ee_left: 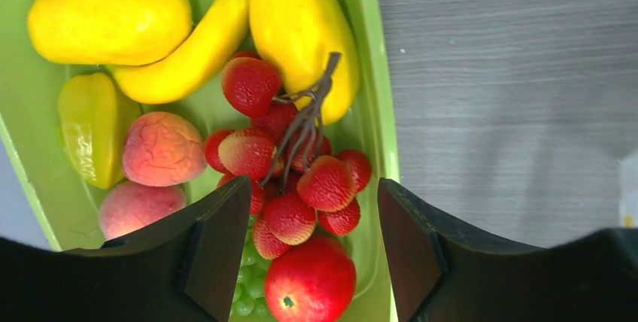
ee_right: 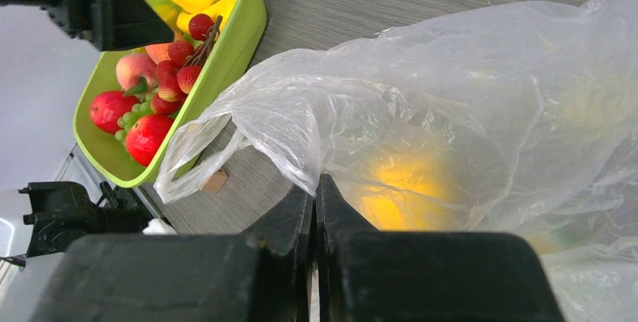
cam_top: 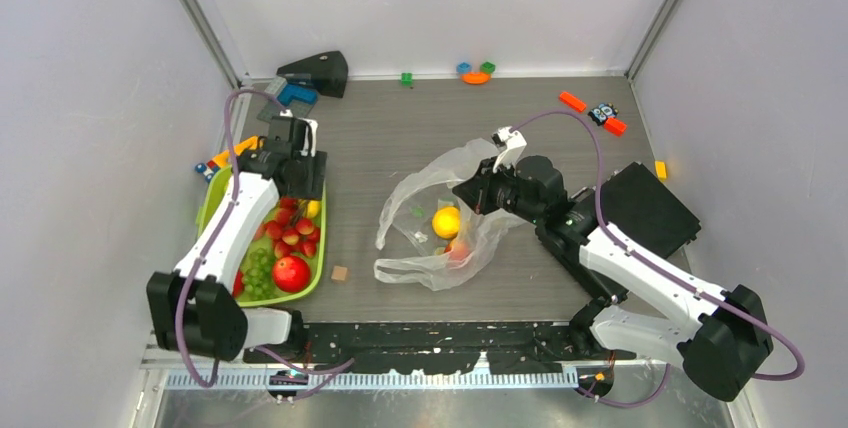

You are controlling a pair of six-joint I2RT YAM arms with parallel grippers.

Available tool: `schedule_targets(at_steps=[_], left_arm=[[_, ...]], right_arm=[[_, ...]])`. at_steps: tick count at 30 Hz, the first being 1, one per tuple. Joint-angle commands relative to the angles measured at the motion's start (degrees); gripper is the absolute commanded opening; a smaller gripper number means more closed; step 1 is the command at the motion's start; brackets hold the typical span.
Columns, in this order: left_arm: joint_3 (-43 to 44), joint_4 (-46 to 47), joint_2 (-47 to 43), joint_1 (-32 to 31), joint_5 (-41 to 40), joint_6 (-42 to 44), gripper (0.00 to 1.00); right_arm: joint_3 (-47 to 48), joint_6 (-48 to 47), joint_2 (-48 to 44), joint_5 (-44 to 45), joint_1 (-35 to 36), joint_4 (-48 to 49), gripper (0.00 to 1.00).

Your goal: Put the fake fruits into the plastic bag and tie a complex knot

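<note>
The fake fruits mostly lie in a lime-green tray (cam_top: 215,188) at the left: mango (ee_left: 301,28), banana (ee_left: 195,44), lemon (ee_left: 109,21), peach (ee_left: 162,149), a strawberry bunch (ee_left: 301,171), red apple (ee_left: 310,280) and grapes (ee_left: 244,292). My left gripper (ee_left: 312,186) hangs open just above the strawberries and apple, holding nothing. The plastic bag (cam_top: 410,193) lies crumpled mid-table with a yellow fruit (cam_top: 446,221) and a red one (cam_top: 458,250) inside. My right gripper (ee_right: 316,186) is shut on the bag's edge, holding it up. No knot is visible.
A small brown cube (cam_top: 340,273) lies between tray and bag. A black wedge (cam_top: 318,71) and toy bricks (cam_top: 477,73) sit along the back wall, with more bricks (cam_top: 590,113) at the back right. A black box (cam_top: 650,208) stands beside the right arm.
</note>
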Motion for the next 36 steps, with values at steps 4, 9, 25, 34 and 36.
schedule_targets(at_steps=[4,9,25,34,36], left_arm=[[5.17,1.82,8.86,2.82,-1.89,0.77,0.60],[6.52,2.75,14.12,4.29,3.80,0.01,0.55],[8.17,1.06,24.03,5.48,3.16,-0.52,0.46],[9.14,-0.16,26.45,5.94,1.89,-0.05,0.36],[9.09,-0.08,26.03,5.92,1.54,0.09,0.26]], right_arm=[[-0.79,0.69,-1.41,-1.77,0.30,5.75,0.05],[-0.77,0.70,-1.14,-2.09,0.24,6.09,0.05],[-1.44,1.57,-1.53,-2.55,0.30,6.94,0.05],[-1.85,1.82,-2.04,-2.53,0.28,7.08,0.05],[-1.96,1.84,-2.10,-2.38,0.30,7.02,0.05]])
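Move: The dark twig stem of the red berry bunch stands in the green box about 3 cm ahead of the left hand, 1 cm to its left and some 10 cm below. Beyond the stem, about 5 cm farther out and level with it sideways, lies the yellow mango; the banana is about 4 cm farther out and 7 cm to the left of the stem, and the red pomegranate some 13 cm nearer than it. From the right hand, the stem lies roughly 40 cm left, 5 cm ahead and 14 cm below. The left hand sinks about 9 cm into the box towards the berry bunch's twig stem, easing some 4 cm forward early on while the wrist tips the fingers nearly 20 degrees further down towards vertical. Its half-open fingers narrow as they go and end with one tip on either side of the stem at the mango's near end, still clearly apart and not yet pinching. ##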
